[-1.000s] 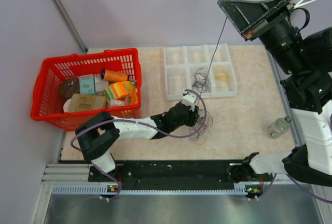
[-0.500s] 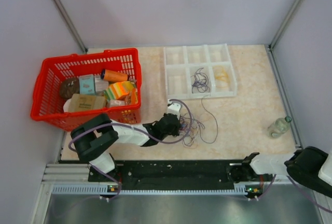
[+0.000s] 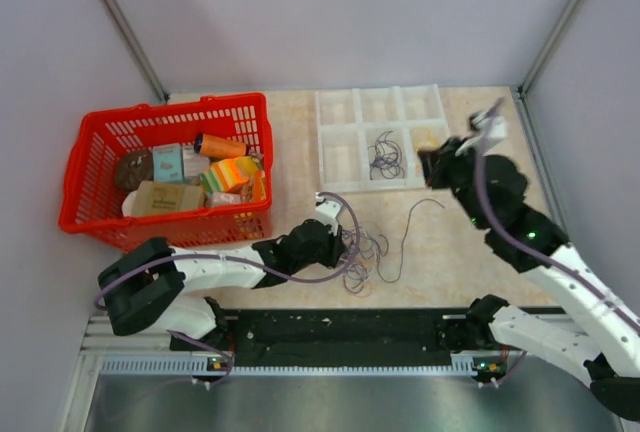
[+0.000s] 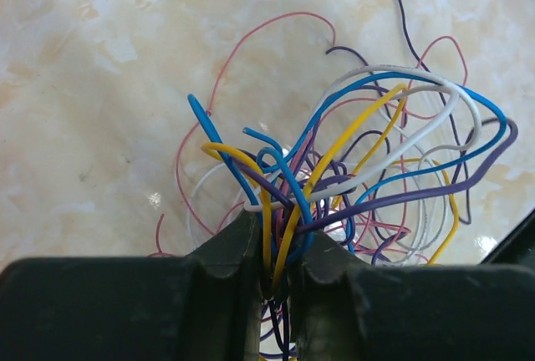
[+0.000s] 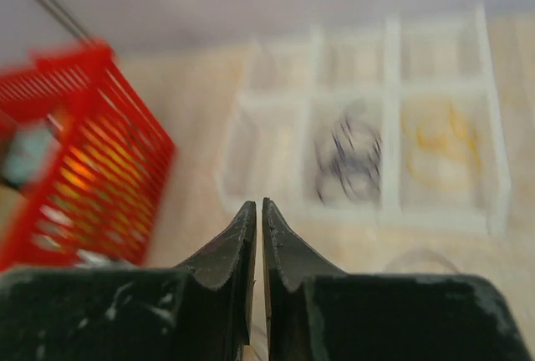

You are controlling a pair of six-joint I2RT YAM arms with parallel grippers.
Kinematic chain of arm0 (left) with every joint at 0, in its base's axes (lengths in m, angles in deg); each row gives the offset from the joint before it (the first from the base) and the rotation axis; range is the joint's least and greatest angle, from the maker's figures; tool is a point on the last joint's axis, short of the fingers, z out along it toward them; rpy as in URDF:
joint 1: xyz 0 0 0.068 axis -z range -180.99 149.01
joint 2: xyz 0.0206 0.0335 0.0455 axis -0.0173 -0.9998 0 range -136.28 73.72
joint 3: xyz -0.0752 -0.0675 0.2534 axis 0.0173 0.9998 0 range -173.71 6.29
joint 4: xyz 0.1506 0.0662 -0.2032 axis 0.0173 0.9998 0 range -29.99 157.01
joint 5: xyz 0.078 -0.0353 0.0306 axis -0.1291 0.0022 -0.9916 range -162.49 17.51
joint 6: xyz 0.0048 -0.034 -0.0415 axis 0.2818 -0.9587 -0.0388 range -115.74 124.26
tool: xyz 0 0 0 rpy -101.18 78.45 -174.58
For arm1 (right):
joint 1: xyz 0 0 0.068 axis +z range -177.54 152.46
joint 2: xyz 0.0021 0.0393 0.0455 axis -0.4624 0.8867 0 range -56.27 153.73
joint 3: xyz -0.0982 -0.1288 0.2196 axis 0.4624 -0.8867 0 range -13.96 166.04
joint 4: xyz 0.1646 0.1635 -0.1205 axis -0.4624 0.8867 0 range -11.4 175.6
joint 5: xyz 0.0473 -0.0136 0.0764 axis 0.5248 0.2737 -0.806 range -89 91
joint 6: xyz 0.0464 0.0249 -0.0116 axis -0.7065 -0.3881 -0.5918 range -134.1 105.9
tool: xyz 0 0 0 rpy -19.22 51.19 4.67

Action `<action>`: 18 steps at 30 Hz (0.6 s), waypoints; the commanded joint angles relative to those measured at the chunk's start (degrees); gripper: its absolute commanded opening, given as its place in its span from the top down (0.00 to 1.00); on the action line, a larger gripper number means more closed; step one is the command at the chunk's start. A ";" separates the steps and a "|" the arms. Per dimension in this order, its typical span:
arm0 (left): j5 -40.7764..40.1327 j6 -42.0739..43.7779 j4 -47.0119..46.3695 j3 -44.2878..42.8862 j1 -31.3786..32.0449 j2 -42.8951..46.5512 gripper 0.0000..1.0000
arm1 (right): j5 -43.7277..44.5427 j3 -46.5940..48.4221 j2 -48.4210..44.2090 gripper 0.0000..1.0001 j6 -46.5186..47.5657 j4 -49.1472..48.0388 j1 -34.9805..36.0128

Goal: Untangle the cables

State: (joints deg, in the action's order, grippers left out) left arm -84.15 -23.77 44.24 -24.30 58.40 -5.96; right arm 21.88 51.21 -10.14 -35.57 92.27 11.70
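The cables (image 4: 368, 169) form a loose tangle of blue, yellow, purple, white and pink-red wires on the marble tabletop, seen from above near the front middle (image 3: 368, 250). My left gripper (image 4: 280, 261) is shut on a bunch of them at the tangle's near side, and lies low at the tangle's left edge (image 3: 343, 249). One dark cable (image 3: 408, 237) lies apart, right of the tangle. My right gripper (image 5: 257, 211) is shut with nothing showing between its jaws, and hovers by the right part of the white tray (image 3: 428, 164).
The white compartment tray (image 3: 340, 102) at the back holds dark wires (image 3: 383, 157) in one cell and yellow wires (image 5: 443, 135) in the cell to their right. A red basket (image 3: 80, 167) full of groceries stands at the left.
The left gripper shut on the tangle and dragged it toward the near left. The right arm dropped from high up, left the view, then came back beside the tray; the dark cable now lies on the table.
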 commanded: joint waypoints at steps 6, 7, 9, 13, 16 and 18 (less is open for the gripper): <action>4.10 1.23 4.52 -2.90 0.02 2.86 0.82 | -14.27 -25.95 -2.98 0.73 -4.10 10.06 0.31; 3.93 1.05 4.52 -2.81 -0.07 3.04 0.82 | -16.64 -27.45 -2.45 0.72 -3.84 9.36 0.22; 4.10 0.44 4.78 -2.90 -0.16 2.95 0.81 | -23.05 -31.05 -2.10 0.68 -3.05 6.21 0.22; 6.21 0.17 5.92 -3.95 -0.16 2.51 0.81 | -36.78 -32.91 3.16 0.64 1.17 0.14 0.22; 6.56 0.69 6.01 -4.04 -0.07 2.86 0.81 | -35.23 -34.14 7.13 0.63 2.14 -2.41 0.22; 6.30 0.61 6.54 -4.04 -0.16 3.21 0.81 | -33.28 -36.15 7.05 0.64 2.05 -5.92 0.22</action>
State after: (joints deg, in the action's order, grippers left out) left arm -78.84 -23.07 50.84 -26.20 58.38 -4.41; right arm -8.98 17.11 -3.78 -35.55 95.53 11.68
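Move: The cable tangle, still pinched in the left gripper, lies roughly 11 cm to the right gripper's left, 9 cm back and some 38 cm below it. The tangle's loose dark strand lies on the table about 5 cm back, 3 cm left and 41 cm below the right gripper; the divided tray's middle is about 17 cm ahead, 6 cm left and equally low. From the left gripper, the tangle's middle is about 4 cm right, 1 cm back and 2 cm lower. Plunge the right gripper some 32 cm down towards the right side of the tangle, fast at first, then ease it back and left as it sinks. Tip its fingers down about 40 degrees, swing them counter-clockwise, and open them over a third of the way beside the loops. Keep the left gripper pinched on the cables, letting it draw slightly back. ##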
